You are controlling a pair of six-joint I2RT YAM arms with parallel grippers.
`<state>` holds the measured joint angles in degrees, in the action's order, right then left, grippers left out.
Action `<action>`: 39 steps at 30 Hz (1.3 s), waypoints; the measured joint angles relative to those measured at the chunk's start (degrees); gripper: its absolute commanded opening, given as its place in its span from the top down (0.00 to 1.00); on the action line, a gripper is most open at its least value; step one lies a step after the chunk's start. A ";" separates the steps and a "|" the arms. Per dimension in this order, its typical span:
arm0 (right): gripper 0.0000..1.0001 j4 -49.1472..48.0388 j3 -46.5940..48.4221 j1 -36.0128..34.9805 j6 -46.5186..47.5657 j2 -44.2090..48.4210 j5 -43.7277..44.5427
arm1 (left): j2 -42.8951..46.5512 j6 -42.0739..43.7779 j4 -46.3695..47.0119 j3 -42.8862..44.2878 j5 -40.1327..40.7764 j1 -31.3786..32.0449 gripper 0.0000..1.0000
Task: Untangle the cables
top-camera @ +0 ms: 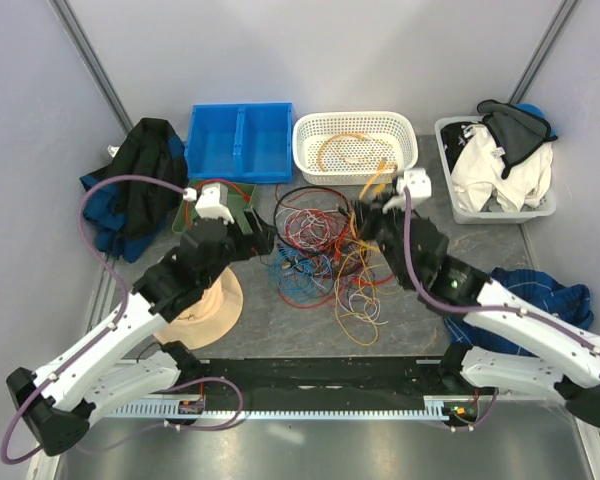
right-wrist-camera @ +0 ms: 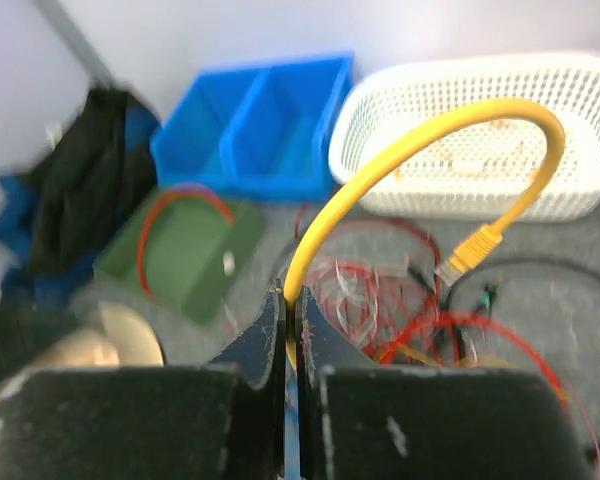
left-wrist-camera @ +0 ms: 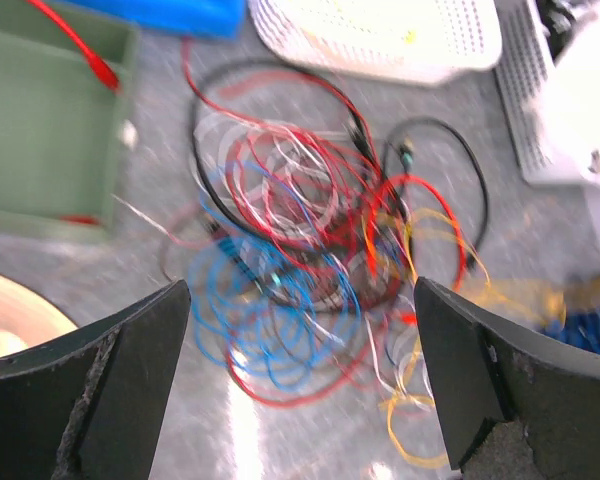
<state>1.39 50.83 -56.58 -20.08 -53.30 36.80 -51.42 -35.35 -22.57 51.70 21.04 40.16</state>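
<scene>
The cables [top-camera: 315, 252] lie in a loose tangle of red, blue, black, white and orange-yellow wires on the grey table. My left gripper [left-wrist-camera: 300, 300] hangs open and empty above the blue loops [left-wrist-camera: 265, 315] at the tangle's left side [top-camera: 268, 240]. My right gripper [right-wrist-camera: 298, 300] is shut on a thick yellow cable [right-wrist-camera: 430, 130]. That cable arches up from the jaws and ends in a plug [right-wrist-camera: 475, 250]. In the top view the right gripper [top-camera: 372, 212] is at the tangle's far right, in front of the white basket.
At the back stand a white basket [top-camera: 408, 135] holding an orange cable, a blue bin [top-camera: 240, 140] and a green tray [left-wrist-camera: 40, 130] with a red cable. Dark clothing [top-camera: 135, 185] lies left. A grey bin of clothes [top-camera: 495, 170] stands right. A tan disc [top-camera: 212, 300] lies under the left arm.
</scene>
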 measured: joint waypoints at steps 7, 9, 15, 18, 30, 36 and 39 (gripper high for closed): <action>1.00 1.44 26.91 12.07 1.27 -17.03 -2.62 | 5.95 -4.33 2.08 -9.66 -2.16 4.00 0.00; 1.00 1.70 31.58 12.74 2.01 -19.67 -4.02 | 7.21 -4.81 2.36 -10.84 -2.60 4.20 0.00; 1.00 -4.74 23.10 12.57 2.84 -14.78 -13.73 | 12.39 -5.77 7.32 -16.17 -5.16 4.42 0.00; 1.00 -6.73 18.18 12.57 -0.04 -11.54 -19.91 | 14.51 -5.81 14.34 -20.94 -7.32 4.55 0.00; 1.00 -14.88 14.73 12.83 -21.40 -5.07 -36.57 | 9.49 -6.08 56.39 -36.74 -9.60 5.73 0.00; 1.00 -22.16 12.02 15.26 -36.04 -3.32 -46.18 | 2.95 -0.94 72.65 -34.71 -10.29 8.24 0.00; 1.00 -22.21 11.47 17.16 -39.01 -3.02 -49.68 | 1.73 1.01 77.37 -33.09 -10.80 8.94 0.00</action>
<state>-20.82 62.30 -39.42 -59.09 -56.31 -12.88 -49.69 -34.35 54.81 18.61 10.24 49.10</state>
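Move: The left gripper is open and empty. The hanging part of the yellow cable, pinched in the right gripper, is about 17 cm to its right, level fore and aft, some 3 cm lower. From the right hand that part is roughly 9 cm below and 2 cm left. The cable tangle lies 5 cm ahead, 14 cm right and 25 cm below the left hand; the green bin 16 cm ahead, 13 cm left, 24 cm below. Keep the right gripper shut on the yellow cable and raise it nearly 20 cm, first swinging forward about 9 cm, then back past its start and slightly left, rolling its left side up and turning counter-clockwise. Bring the open left gripper right and a little back, dipping before it rises, fingers tipping up some 30 degrees and turning clockwise towards the cable's hanging end. ##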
